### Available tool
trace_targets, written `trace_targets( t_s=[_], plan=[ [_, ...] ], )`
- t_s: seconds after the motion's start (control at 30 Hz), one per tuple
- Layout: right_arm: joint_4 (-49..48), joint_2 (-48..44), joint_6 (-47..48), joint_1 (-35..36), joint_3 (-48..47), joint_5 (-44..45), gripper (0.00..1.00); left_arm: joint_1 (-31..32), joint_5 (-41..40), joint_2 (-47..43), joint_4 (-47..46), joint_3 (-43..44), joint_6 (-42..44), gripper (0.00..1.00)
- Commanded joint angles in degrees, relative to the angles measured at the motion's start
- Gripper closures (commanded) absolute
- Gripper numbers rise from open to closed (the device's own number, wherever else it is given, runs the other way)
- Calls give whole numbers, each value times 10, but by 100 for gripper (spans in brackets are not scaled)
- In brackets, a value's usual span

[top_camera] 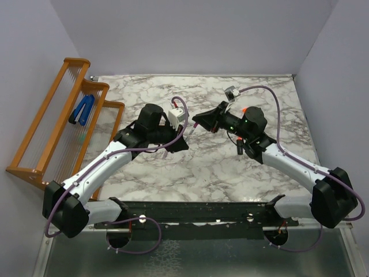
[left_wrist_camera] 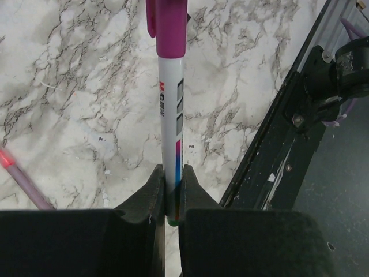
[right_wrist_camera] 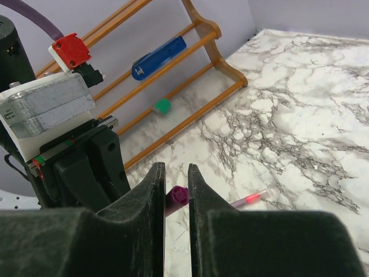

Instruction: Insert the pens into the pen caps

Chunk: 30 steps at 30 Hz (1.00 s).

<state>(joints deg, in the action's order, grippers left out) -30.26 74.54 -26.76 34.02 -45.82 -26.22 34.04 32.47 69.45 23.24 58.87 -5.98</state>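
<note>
My left gripper (left_wrist_camera: 172,184) is shut on the lower end of the white-grey pen (left_wrist_camera: 171,115), which points straight away from it. The pen's far end sits inside the magenta-purple cap (left_wrist_camera: 167,26). In the right wrist view that cap (right_wrist_camera: 177,196) shows end-on between the fingers of my right gripper (right_wrist_camera: 176,173), which is shut on it. From above, both grippers meet over the middle of the table, left (top_camera: 185,129) and right (top_camera: 196,120). The dull pink pen (right_wrist_camera: 249,200) lies loose on the marble, also seen as the pink pen (left_wrist_camera: 23,182) and pink pen (top_camera: 165,153).
A wooden rack (top_camera: 57,133) stands along the left wall with a blue clip-shaped object (top_camera: 82,109) on it; the right wrist view shows that blue object (right_wrist_camera: 158,57) and a small green piece (right_wrist_camera: 162,105). A small orange thing (top_camera: 244,108) peeks out behind the right arm.
</note>
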Motion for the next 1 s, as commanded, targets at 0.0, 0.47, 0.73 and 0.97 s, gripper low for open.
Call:
trace_targets(
  t_s=[0.0,0.47,0.73,0.97],
  plan=[
    [235,40,-15,55,62,-166,100,-6,-24,-56,-631,103,-3,100],
    [93,14,-168,92,51,-176,99,-6,-88,-61,-673,42,-1,100],
    [99,13,-174,126,41,-149,100,-6,-105,-65,-685,36,9,100],
    [198,-1,-118,139,39,-93,99,-6,-112,-69,-685,45,17,100]
  ],
)
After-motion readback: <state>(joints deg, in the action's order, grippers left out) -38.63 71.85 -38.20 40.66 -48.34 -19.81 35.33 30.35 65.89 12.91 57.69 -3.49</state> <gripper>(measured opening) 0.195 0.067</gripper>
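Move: The left hand pinches the white pen near its tail, and the magenta cap already covering the pen's other end lies about 5 cm ahead, 3 cm to the right and 4 cm above. The right hand grips that cap, with the pen's body some 4 cm back, 3 cm left and 3 cm below. On the table, the pink pen lies about 10 cm ahead, 7 cm left and 20 cm below the left hand. Upward go both hands, the pen and cap still held between them: the right one climbs about 8 cm, drifting some 3 cm back and a little left over the left hand while its left side rolls up some 15 degrees. The left rises about 4 cm, slowly at first, its wrist also turning. Both grips stay shut. ##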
